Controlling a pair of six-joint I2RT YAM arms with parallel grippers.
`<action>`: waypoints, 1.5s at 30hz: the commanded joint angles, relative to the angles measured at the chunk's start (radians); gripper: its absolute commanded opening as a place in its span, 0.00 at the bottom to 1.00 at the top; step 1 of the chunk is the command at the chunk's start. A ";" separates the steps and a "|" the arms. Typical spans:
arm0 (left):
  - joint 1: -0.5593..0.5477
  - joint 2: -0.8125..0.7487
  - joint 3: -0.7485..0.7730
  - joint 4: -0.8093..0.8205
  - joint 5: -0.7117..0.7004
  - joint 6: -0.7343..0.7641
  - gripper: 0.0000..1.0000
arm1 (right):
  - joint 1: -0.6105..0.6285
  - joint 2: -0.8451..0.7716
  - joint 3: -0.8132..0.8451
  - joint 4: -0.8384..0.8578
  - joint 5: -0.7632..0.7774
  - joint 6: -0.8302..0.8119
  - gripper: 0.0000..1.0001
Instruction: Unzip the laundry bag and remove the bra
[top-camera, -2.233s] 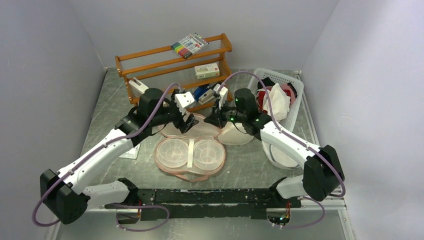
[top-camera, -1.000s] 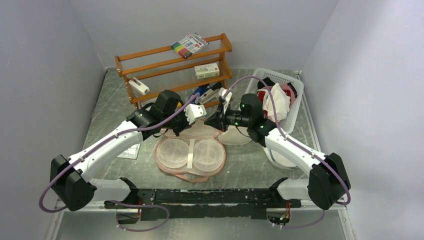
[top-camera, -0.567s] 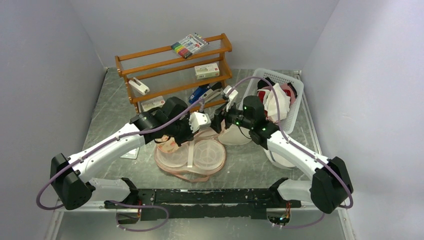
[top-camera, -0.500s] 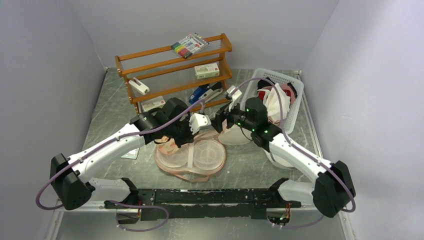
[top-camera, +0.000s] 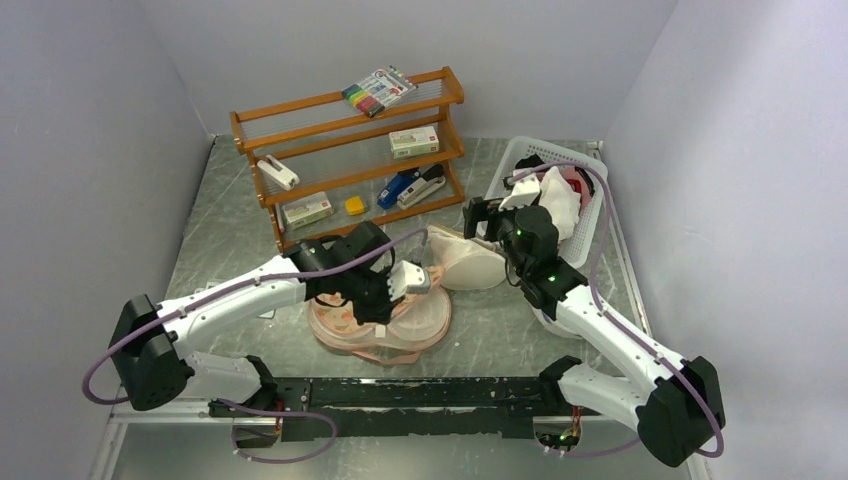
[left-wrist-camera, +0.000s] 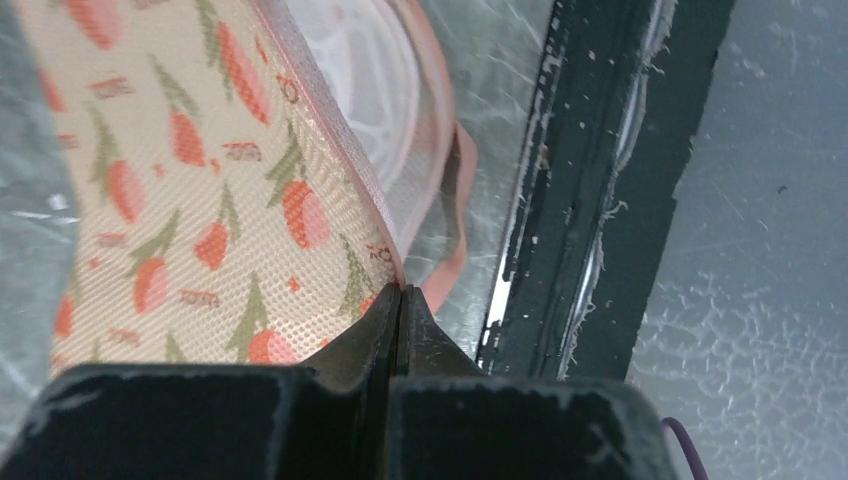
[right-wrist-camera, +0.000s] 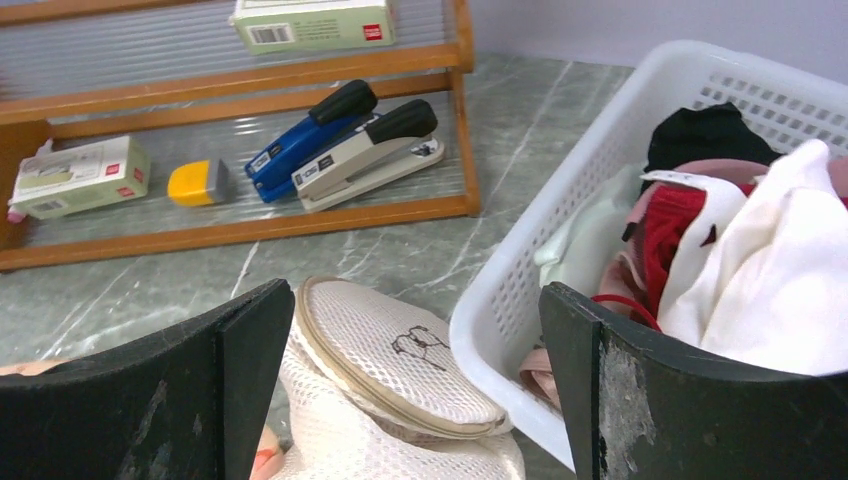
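The floral laundry bag (top-camera: 420, 322) lies unzipped at the table's near middle, with one clear dome showing. My left gripper (top-camera: 384, 302) is shut on the pink trimmed edge of its floral lid (left-wrist-camera: 170, 180) and holds the lid over the left dome; in the left wrist view the gripper (left-wrist-camera: 400, 298) pinches that trim. My right gripper (top-camera: 481, 213) hangs open and holds nothing, above the cream mesh cone (top-camera: 466, 264) and beside the basket. In the right wrist view the gripper (right-wrist-camera: 415, 320) has the cone (right-wrist-camera: 390, 350) showing between its fingers. The white bra (top-camera: 558, 203) (right-wrist-camera: 770, 270) lies in the basket on top of other clothes.
A white basket (top-camera: 519, 158) (right-wrist-camera: 600, 190) at the right holds red, black and pink garments. A wooden rack (top-camera: 345, 130) at the back carries staplers (right-wrist-camera: 345, 140), small boxes and a marker pack. A black rail (top-camera: 420, 392) (left-wrist-camera: 570, 200) runs along the near edge.
My left gripper swung the floral lid from the far side toward the near edge, over the domes. My right gripper opened and drew back up toward the basket.
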 joint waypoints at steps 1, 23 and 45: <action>-0.052 0.016 -0.040 -0.008 0.054 0.000 0.07 | -0.006 -0.030 -0.015 0.032 0.091 0.018 0.94; -0.176 0.236 -0.073 0.080 -0.006 -0.010 0.12 | -0.012 -0.011 -0.018 0.033 0.108 0.023 0.94; -0.118 0.120 -0.066 0.130 0.002 -0.011 0.69 | -0.024 -0.014 -0.023 0.033 0.097 0.022 0.94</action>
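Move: The left hand pinches the loose edge of the laundry bag's flap and is bringing it to the bag's near rim, about 6 cm back, 1 cm to the right and 12 cm below. The middle of the open bag lies roughly 2 cm ahead, level sideways, 12 cm down; a white mesh bag stands some 14 cm ahead and 17 cm to the right, 10 cm lower. From the right hand that near rim is roughly 26 cm back, 18 cm left and 21 cm down. Still pinching the patterned flap by its piped edge, the left hand sinks about 10 cm and draws back some 5 cm, pulling the flap over the open bag down to its near rim while the fingers tip to point more steeply down. Once low over the rim it spreads its fingers to about half open, mostly at the very end, lets go of the edge and starts to lift, by about 1 cm. ##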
